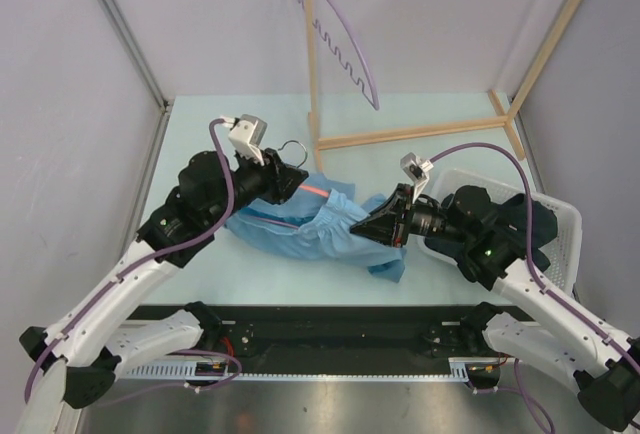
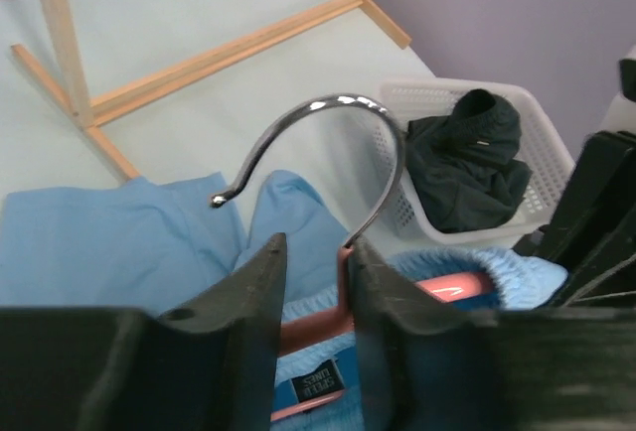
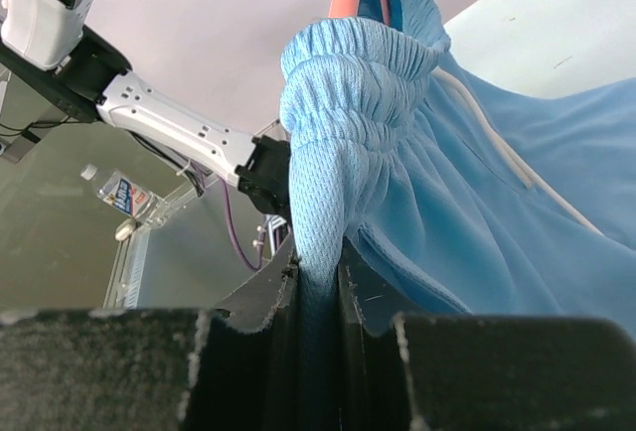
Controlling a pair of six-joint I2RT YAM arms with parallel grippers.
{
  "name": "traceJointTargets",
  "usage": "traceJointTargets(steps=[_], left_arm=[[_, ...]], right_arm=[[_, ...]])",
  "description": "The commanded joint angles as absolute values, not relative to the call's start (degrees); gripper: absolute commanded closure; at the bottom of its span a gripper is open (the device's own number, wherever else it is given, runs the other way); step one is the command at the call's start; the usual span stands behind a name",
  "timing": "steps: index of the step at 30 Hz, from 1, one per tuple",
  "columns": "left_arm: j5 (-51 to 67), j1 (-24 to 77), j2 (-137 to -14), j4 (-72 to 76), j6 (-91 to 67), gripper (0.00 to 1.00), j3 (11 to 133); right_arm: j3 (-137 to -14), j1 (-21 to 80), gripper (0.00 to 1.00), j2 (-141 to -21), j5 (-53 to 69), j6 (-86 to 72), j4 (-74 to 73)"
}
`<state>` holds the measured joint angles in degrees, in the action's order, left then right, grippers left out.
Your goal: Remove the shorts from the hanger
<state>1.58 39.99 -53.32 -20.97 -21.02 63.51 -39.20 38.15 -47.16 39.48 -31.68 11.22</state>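
Note:
The light blue shorts [image 1: 300,229] are held up above the table, still threaded on a coral hanger [image 2: 343,277] with a metal hook [image 2: 328,113]. My left gripper [image 2: 316,252] straddles the hanger's neck below the hook. Its right finger touches the neck and a gap shows on the left side, so the jaws are open. My right gripper [image 3: 316,262] is shut on the gathered waistband of the light blue shorts [image 3: 338,103], at their right end [image 1: 365,226]. The black shorts [image 2: 467,158] lie bunched in the white basket [image 2: 437,88].
A wooden rack [image 1: 400,134] stands at the back of the table with a purple hanger [image 1: 345,44] hanging from it. The white basket [image 1: 565,216] sits at the right edge, under my right arm. A water bottle [image 3: 114,193] lies off the table.

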Motion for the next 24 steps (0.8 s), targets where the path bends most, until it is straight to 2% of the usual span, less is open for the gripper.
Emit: traceJointTargets(steps=[1, 2, 3, 4, 5, 6, 7, 9, 10, 13, 17, 24], left_arm=[[5.2, 40.0, -54.8, -18.2, -19.9, 0.74, 66.4], [5.3, 40.0, -55.1, -18.2, -19.7, 0.92, 67.1], [3.9, 40.0, -55.5, -18.5, -19.4, 1.00, 67.5], [2.8, 39.9, -55.5, -18.8, -19.0, 1.00, 67.9], [1.3, 40.0, -55.5, -19.2, -18.7, 1.00, 68.5], [0.1, 39.9, -55.3, -19.3, -18.4, 1.00, 68.7], [-3.2, 39.9, -55.1, -19.4, -17.7, 1.00, 69.0], [-5.6, 39.9, -54.8, -19.8, -16.9, 1.00, 69.7], [-7.9, 39.9, -54.7, -20.1, -16.1, 1.00, 70.1], [-10.5, 39.9, -54.4, -21.0, -14.9, 1.00, 71.4], [-12.0, 39.9, -53.6, -21.2, -15.3, 1.00, 72.0], [-16.2, 39.9, -52.9, -21.8, -15.0, 1.00, 73.8]], right_arm=[[-40.5, 38.8, 1.00, -46.5, 39.6, -30.4, 22.1], [-40.7, 38.9, 1.00, -46.8, 39.3, -30.0, 21.2], [-40.9, 38.9, 1.00, -47.0, 38.2, -29.8, 20.5], [-41.1, 39.0, 0.99, -47.0, 37.5, -29.4, 19.4], [-41.4, 39.0, 0.85, -46.9, 36.7, -28.7, 16.7], [-41.6, 39.0, 0.75, -46.8, 34.2, -28.3, 15.0], [-41.7, 39.0, 0.60, -46.3, 32.9, -27.8, 13.3], [-41.8, 39.0, 0.46, -45.7, 30.1, -26.4, 7.9], [-41.7, 38.9, 0.36, -45.0, 29.2, -25.8, 6.2], [-41.7, 39.0, 0.21, -44.2, 26.9, -24.5, -2.5], [-41.7, 39.0, 0.15, -44.3, 26.8, -23.9, -6.3], [-41.4, 39.5, 0.14, -44.1, 27.0, -22.9, -8.3]])
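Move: The orange hanger's neck stands between the left gripper's half-open fingers, about 1 cm ahead and 1 cm to the right of its hand point. From that hand, the blue shorts hang some 5 cm back, 2 cm right and 8 cm below, and the rack's left foot is about 15 cm ahead, 4 cm right and 20 cm below. The right gripper pinches the waistband's end; from it, the shorts' middle lies about 2 cm ahead, 8 cm left and 6 cm below. Shut the left gripper on the orange hanger's neck, dipping a centimetre right as it closes, then carry the hanger about 5 cm left and forward, rising slightly and turning some 10 degrees counter-clockwise. Meanwhile ease the right gripper a little forward, open it wide to let go of the waistband, and sink about 5 cm, drifting slightly right, so the open fingers straddle the hanging cloth. ##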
